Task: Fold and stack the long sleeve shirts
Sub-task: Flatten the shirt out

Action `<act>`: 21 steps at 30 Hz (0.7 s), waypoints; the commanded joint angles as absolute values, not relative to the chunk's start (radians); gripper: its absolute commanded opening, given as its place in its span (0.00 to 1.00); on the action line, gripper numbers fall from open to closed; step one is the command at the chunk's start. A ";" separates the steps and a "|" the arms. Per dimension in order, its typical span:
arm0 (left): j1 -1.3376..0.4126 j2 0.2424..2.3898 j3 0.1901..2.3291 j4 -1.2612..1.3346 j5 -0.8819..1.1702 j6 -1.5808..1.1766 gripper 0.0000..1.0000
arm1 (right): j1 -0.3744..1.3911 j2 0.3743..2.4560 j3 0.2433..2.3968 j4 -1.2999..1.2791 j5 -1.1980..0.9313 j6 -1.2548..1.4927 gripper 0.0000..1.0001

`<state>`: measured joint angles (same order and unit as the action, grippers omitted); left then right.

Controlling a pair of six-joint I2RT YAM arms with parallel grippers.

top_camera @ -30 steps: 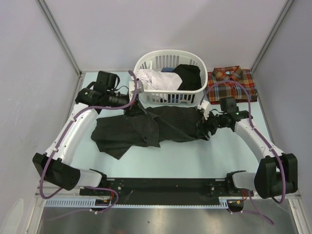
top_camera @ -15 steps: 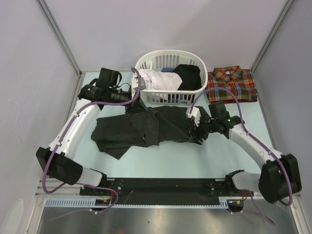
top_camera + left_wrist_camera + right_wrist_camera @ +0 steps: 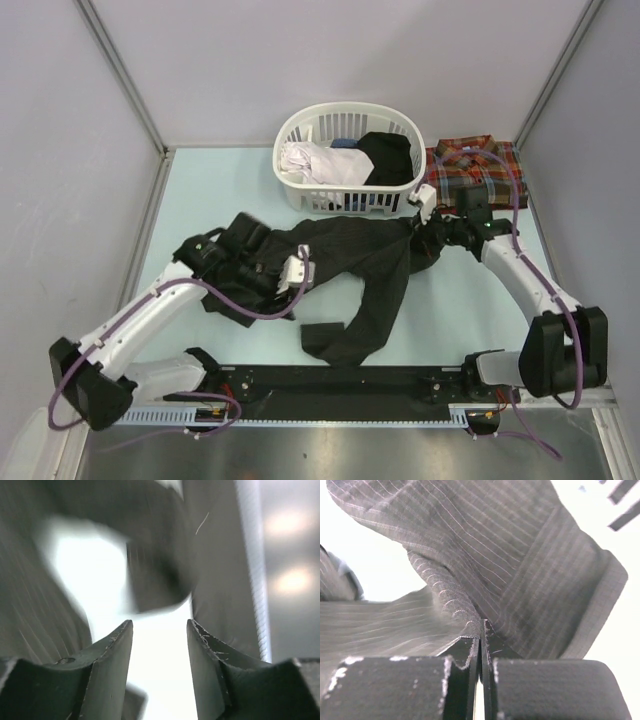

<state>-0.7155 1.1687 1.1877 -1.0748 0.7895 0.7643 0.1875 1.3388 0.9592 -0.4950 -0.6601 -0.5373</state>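
The black pinstriped long sleeve shirt (image 3: 352,255) lies crumpled across the middle of the table, one sleeve trailing toward the front edge. My right gripper (image 3: 422,233) is shut on the shirt's right end; in the right wrist view the jaws (image 3: 482,624) pinch a fold of striped cloth (image 3: 510,555). My left gripper (image 3: 303,272) hovers over the shirt's left half, open with nothing between its fingers (image 3: 160,624); blurred dark cloth (image 3: 155,575) lies ahead of it. The plaid long sleeve shirt (image 3: 482,172) rests folded at the back right.
A white laundry basket (image 3: 300,128) stands at the back centre, holding white and black clothes. The right arm's wrist reaches past the plaid shirt's front edge. Grey walls close in the table on three sides.
My left gripper let go of the shirt and swung from beside the basket toward the front. My right gripper shut on the shirt's right end. The shirt shifted and a sleeve now trails forward.
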 commanded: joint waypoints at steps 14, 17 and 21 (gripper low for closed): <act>-0.273 1.189 0.627 -0.646 0.282 1.025 0.21 | 0.097 1.078 1.078 -0.810 -0.684 -0.571 0.00; -0.230 1.137 0.690 -0.776 0.342 1.110 0.01 | 0.086 1.027 1.086 -0.865 -0.666 -0.595 0.00; -0.180 1.086 0.807 -1.059 0.473 1.225 0.00 | 0.066 0.971 1.084 -0.934 -0.632 -0.614 0.00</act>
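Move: The dark shirt's left end, near its front edge, lies about 16 cm to the left hand's left, 7 cm ahead and 20 cm below. Its near sleeve trails some 4 cm back and 5 cm right of that hand, 21 cm down. From the right hand, still pinching the raised right end, the left end is about 36 cm left, 12 cm back and 13 cm down; the laundry basket sits 13 cm left and 14 cm ahead, the folded plaid shirt 12 cm right and 11 cm ahead. On the shirt's left end the half-open left gripper comes down about 20 cm while sweeping some 16 cm left and a little forward, its fingers tipping steeply downward. It shuts there, pinching the cloth, then starts up a couple of centimetres. The shirt's other end stays pinched in the right hand, which draws it up some 7 cm, back and to the right, away from the basket. ##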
